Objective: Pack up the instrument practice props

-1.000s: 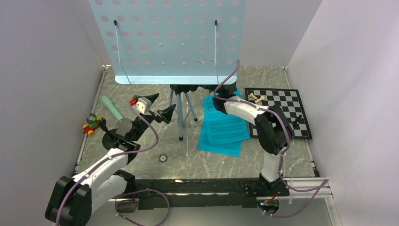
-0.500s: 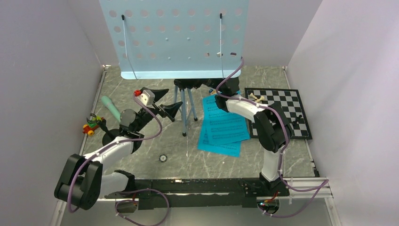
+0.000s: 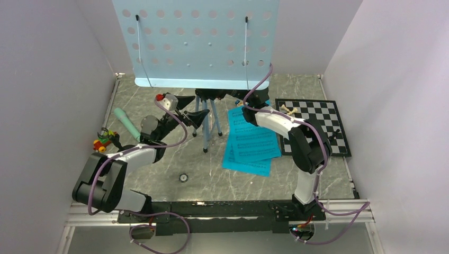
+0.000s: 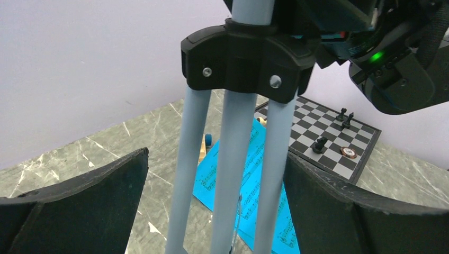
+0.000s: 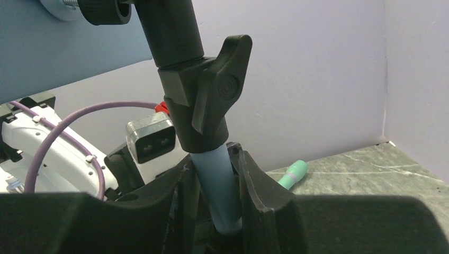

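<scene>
The pale-blue music stand stands at the back, its perforated tray [image 3: 196,42] high over partly spread tripod legs [image 3: 209,124]. My right gripper [image 5: 216,164] is shut on the stand's blue pole [image 5: 219,196] just below the black clamp knob [image 5: 217,95]. My left gripper [image 4: 217,156] is open, its jaws wide on either side of the three legs [image 4: 230,174] below the black hub. Turquoise music sheets [image 3: 251,143] lie on the table right of the legs. The mint-green microphone [image 3: 126,123] leans at the left, its stand mostly hidden by my left arm.
A chessboard [image 3: 315,124] with a few pieces lies at the right, beside the sheets. A small toy car [image 3: 103,142] sits by the left wall. A small round fitting [image 3: 183,178] is set in the marble tabletop near the front. Walls enclose three sides.
My left gripper has moved up and right until its open jaws straddle the tripod legs. The stand's tray has shifted slightly right and up. The right gripper keeps its hold.
</scene>
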You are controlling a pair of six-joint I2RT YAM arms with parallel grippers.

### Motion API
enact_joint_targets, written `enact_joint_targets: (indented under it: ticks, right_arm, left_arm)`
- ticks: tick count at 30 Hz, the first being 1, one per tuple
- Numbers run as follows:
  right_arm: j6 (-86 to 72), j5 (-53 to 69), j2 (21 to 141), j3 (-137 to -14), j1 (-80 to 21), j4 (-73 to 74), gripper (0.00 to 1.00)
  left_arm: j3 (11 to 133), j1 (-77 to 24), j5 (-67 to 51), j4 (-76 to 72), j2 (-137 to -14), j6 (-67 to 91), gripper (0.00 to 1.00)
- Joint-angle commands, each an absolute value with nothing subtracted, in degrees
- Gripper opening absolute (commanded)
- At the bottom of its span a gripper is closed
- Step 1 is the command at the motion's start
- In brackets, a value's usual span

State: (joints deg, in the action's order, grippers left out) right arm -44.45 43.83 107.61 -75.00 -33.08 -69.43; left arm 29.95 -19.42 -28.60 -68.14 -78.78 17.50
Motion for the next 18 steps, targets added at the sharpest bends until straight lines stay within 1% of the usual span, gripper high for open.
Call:
enact_joint_targets:
  ticks: [1,4,8,10,12,14,18]
  right_arm:
    - [-45.95,46.57,106.72,-73.83,-33.35,-62.16,0.0]
    - [-46.27,46.96,106.88,-73.98,-33.39,-62.72,0.0]
    - [-46.95,47.75,107.61,-74.55,-33.4,-63.73,0.0]
    - [-47.28,48.09,108.02,-74.98,-33.4,-64.2,0.0]
    - [-47.36,48.33,108.34,-75.29,-33.35,-64.54,0.0]
    - [-47.33,48.34,108.6,-75.57,-33.33,-64.77,0.0]
    - [-47.52,48.43,108.94,-76.06,-33.35,-65.01,0.0]
  left_arm:
    - [33.6,-18.85,-28.96,-72.42,-80.53,17.15,0.99]
    - [34.79,-18.81,-30.62,-73.13,-82.97,17.65,0.99]
    - [35.9,-18.81,-34.77,-77.7,-87.44,21.43,0.99]
    - [36.41,-18.8,-37.08,-80.14,-89.66,23.52,0.95]
    - [36.75,-18.8,-38.63,-81.66,-91.46,25.03,0.89]
    - [37.18,-18.85,-39.98,-82.41,-92.89,25.9,0.81]
    - [38.52,-18.97,-42.46,-81.01,-94.03,25.73,0.54]
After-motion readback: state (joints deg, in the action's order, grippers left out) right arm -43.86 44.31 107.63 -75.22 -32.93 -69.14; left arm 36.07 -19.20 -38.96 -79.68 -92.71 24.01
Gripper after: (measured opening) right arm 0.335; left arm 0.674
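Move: The music stand's folding legs rise just off the left fingertips, about 3 cm to the left gripper's right and 2 cm ahead at its own height. The black leg hub sits some 3 cm beyond and 6 cm above that spot. The blue sheet music lies roughly 20 cm to the gripper's right, level with it and 25 cm below. From the right gripper, which already holds the stand's post, the legs are about 12 cm below and 3 cm back. Close the left gripper around the stand's legs below the black hub: ease it forward a little first, then swing it about 3 cm to the right and slightly down, turning some 10 degrees clockwise. As it gets there, shut the wide-open fingers by about a third so they squeeze the legs together from both sides. Keep the right gripper still, holding the post. ##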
